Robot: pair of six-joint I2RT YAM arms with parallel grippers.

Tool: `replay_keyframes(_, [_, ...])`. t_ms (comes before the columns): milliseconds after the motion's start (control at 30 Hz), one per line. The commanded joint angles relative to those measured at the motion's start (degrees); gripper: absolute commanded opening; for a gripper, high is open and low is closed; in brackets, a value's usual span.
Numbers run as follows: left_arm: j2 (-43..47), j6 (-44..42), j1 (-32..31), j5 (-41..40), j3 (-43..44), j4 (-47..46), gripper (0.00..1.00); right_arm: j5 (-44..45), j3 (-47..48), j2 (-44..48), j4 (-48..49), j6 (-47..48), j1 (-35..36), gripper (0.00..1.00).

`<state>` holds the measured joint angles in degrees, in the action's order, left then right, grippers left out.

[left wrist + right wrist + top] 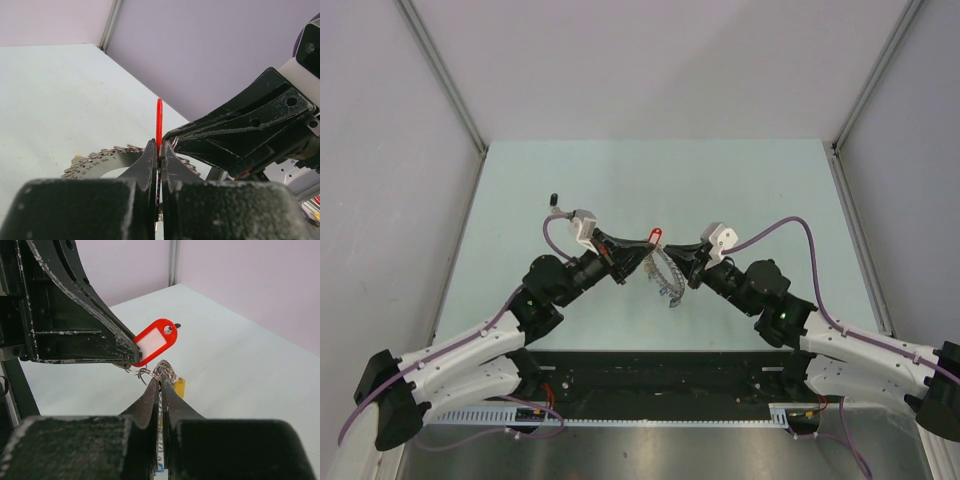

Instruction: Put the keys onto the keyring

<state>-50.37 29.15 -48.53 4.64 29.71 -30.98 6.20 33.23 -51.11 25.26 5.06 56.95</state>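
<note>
Both grippers meet above the middle of the table. My left gripper [159, 146] is shut on the red key [159, 117], a red plastic tag seen edge-on here. In the right wrist view that red key [152, 342] shows its white label, and its small wire loop [136, 372] touches the keyring's coils. My right gripper [161, 381] is shut on the keyring [166, 371], a bunch of silver coils with a yellow tag [179, 387] behind. From above, the keyring [665, 278] hangs below the two grippers, left [642, 246] and right [671, 256].
The pale green table [720, 190] is walled by grey panels at the back and both sides. A small black object [554, 199] stands behind the left arm. The keyring's loop of silver coils hangs under the grippers.
</note>
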Motion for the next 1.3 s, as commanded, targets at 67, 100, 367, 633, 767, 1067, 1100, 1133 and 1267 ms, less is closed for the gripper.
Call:
replay_keyframes(67, [-0.78,0.12,-0.6,-1.39,-1.06,-0.83,0.0,6.28,-0.01,2.68,10.07,-1.37,-0.61,0.0])
replay_keyframes(100, [-0.96,0.12,-0.77,-1.57,-1.06,-0.83,0.0,6.72,-0.1,2.86,10.95,-1.54,-0.61,0.0])
replay_keyframes(367, [-3.33,-1.81,-3.14,-4.56,-1.59,-1.1,0.0,10.84,-2.03,4.18,14.11,-3.56,-0.61,0.0])
replay_keyframes(633, [-8.33,-1.11,-6.75,-8.77,-2.2,-4.08,0.01,12.35,-3.35,5.23,17.37,-5.84,-0.61,0.0])
replay_keyframes(767, [-10.09,-1.2,-7.63,-11.5,-2.03,-4.35,0.0,12.0,-3.53,5.76,17.9,-6.99,-0.52,0.0])
replay_keyframes(1067, [-12.73,-1.99,-9.03,-15.19,-1.5,-3.38,0.0,13.93,-4.75,7.34,20.27,-8.75,-0.61,0.0])
replay_keyframes(1100, [-13.26,-1.99,-9.12,-15.19,-1.24,-3.3,0.0,13.84,-4.84,7.26,20.62,-8.75,-0.61,0.0])
replay_keyframes(1133, [-13.52,-2.08,-9.3,-15.45,-1.06,-3.12,0.0,14.19,-4.84,7.17,20.71,-9.01,-0.61,0.0])
replay_keyframes(1267, [-13.97,-1.99,-9.65,-15.28,-1.15,-3.82,0.0,14.37,-5.11,7.43,20.98,-8.23,-0.52,0.0])
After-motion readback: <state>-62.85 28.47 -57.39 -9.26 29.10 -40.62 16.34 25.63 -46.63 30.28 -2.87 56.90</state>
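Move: The left hand holds the red key tag, which stands about 2 cm above its fingertips, 1 cm ahead and 1 cm to their right. The wire ring at the right fingertips lies level with the left hand, about 2 cm to its right. From the right hand, the wire ring is about 1 cm left and the red tag 2 cm left, 1 cm ahead and 2 cm up. The keyring hangs some 7 cm below the right hand, neither ahead nor to the side. Keeping hold of tag and wire ring, both hands shift right about 3.5 cm and down, the left sinking farther. ##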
